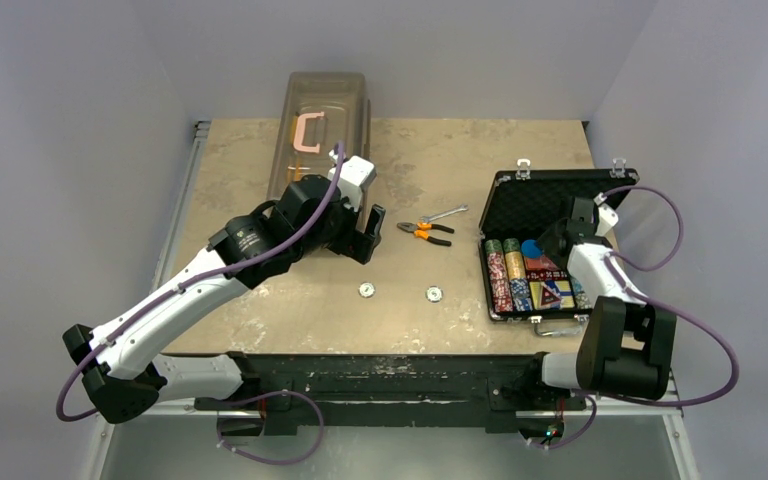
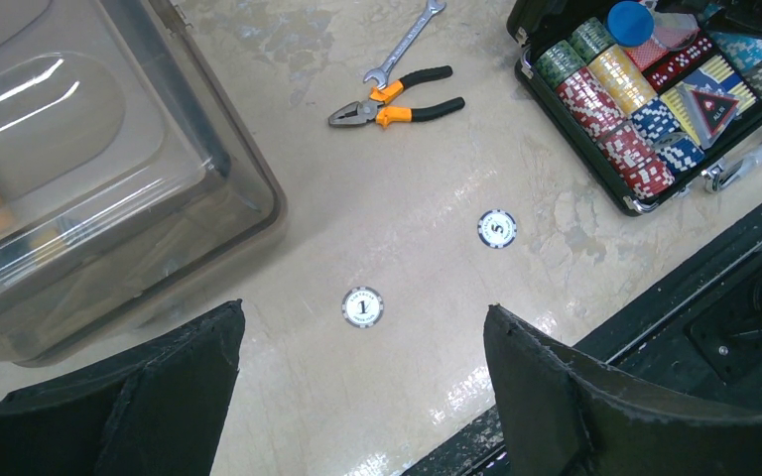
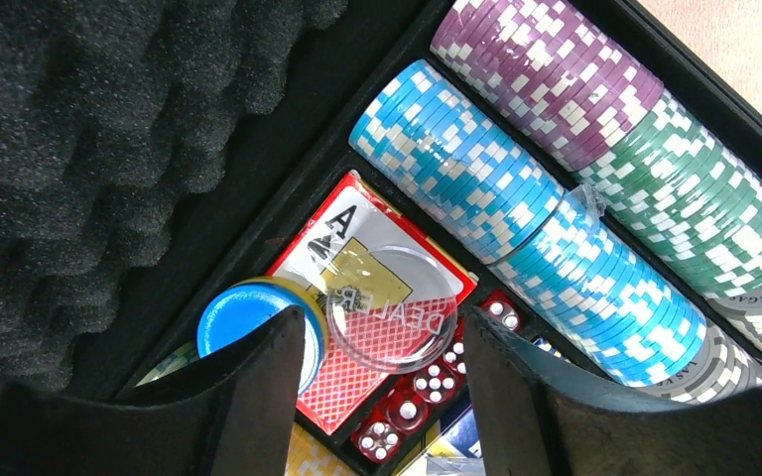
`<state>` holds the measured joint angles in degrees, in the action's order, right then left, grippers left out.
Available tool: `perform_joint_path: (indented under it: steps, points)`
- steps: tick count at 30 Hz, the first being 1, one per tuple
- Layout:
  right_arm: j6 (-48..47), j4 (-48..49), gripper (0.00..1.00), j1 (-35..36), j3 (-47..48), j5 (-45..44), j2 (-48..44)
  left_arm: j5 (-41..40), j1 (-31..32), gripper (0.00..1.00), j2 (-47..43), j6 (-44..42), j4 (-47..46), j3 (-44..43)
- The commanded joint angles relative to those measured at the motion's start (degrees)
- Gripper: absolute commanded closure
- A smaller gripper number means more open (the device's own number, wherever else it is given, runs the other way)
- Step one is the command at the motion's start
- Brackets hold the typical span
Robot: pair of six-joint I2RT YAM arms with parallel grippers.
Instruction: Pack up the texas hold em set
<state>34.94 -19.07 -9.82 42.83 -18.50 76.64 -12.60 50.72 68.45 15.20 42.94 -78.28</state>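
Note:
The black case (image 1: 532,203) lies open at the right of the table, its tray full of rows of poker chips (image 1: 508,275). My right gripper (image 3: 385,327) hangs open inside it. Just below its fingers, a clear dealer button (image 3: 392,307) rests on a red card box (image 3: 342,248), touching neither finger. A blue round button (image 3: 243,317) and red dice (image 3: 425,385) lie beside it. My left gripper (image 2: 362,332) is open above the bare table. Two loose chips lie out there, one marked 1 (image 2: 362,306) and one marked 5 (image 2: 497,228).
A large translucent brown box (image 1: 322,125) with a pink handle stands at the back, close to my left arm. Orange-handled pliers (image 1: 425,232) and a wrench (image 1: 447,213) lie mid-table. The case's foam lid (image 3: 79,149) stands just beyond my right gripper.

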Motion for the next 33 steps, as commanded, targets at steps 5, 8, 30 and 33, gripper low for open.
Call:
perform_joint_path:
  steps: [5, 8, 30, 33]
  points:
    - [0.1, 1.5, 0.42, -0.3, 2.3, -2.2, 0.0, 0.1, 0.3, 0.12, -1.2, -1.2, -0.7, -2.1]
    - [-1.8, 2.0, 0.39, 0.0, 2.4, -1.0, -0.9, 0.0, 0.3, 0.12, -1.4, -1.2, -0.6, -2.2]
    - [-8.3, -4.7, 0.02, 50.4, -2.3, 6.4, -13.4, -2.1, 0.8, 0.11, 1.5, -0.4, -3.1, 0.7]
    - [-7.1, -6.8, 0.03, 53.8, 1.6, 7.8, -5.2, -4.9, 1.9, 0.11, 1.6, -0.7, -3.9, 2.0]
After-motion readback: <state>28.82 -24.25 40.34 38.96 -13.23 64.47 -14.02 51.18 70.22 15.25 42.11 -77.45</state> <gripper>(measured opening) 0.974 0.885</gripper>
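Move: Out on the bare table, the white "5" chip lies about 26 cm to the right hand's left, 6 cm back and some 5 cm lower. The "1" chip is another 16 cm left of it, and the pliers 16 cm beyond it. Right between the right fingertips, the clear dealer button rests on the red cards; the case's green-and-red chip row is 12 cm left, 3 cm back. From the left hand, the "5" chip is 14 cm right, 1 cm ahead, 27 cm below. Opening its half-open fingers wide, the right hand leaves the dealer button on the cards, lifts about 8 cm and swings in an arc over the case's left side, some 26 cm left and a little back, then sinks again towards the "5" chip. Meanwhile the hand turns nearly 60 degrees counter-clockwise and stops short of touching the chip. ##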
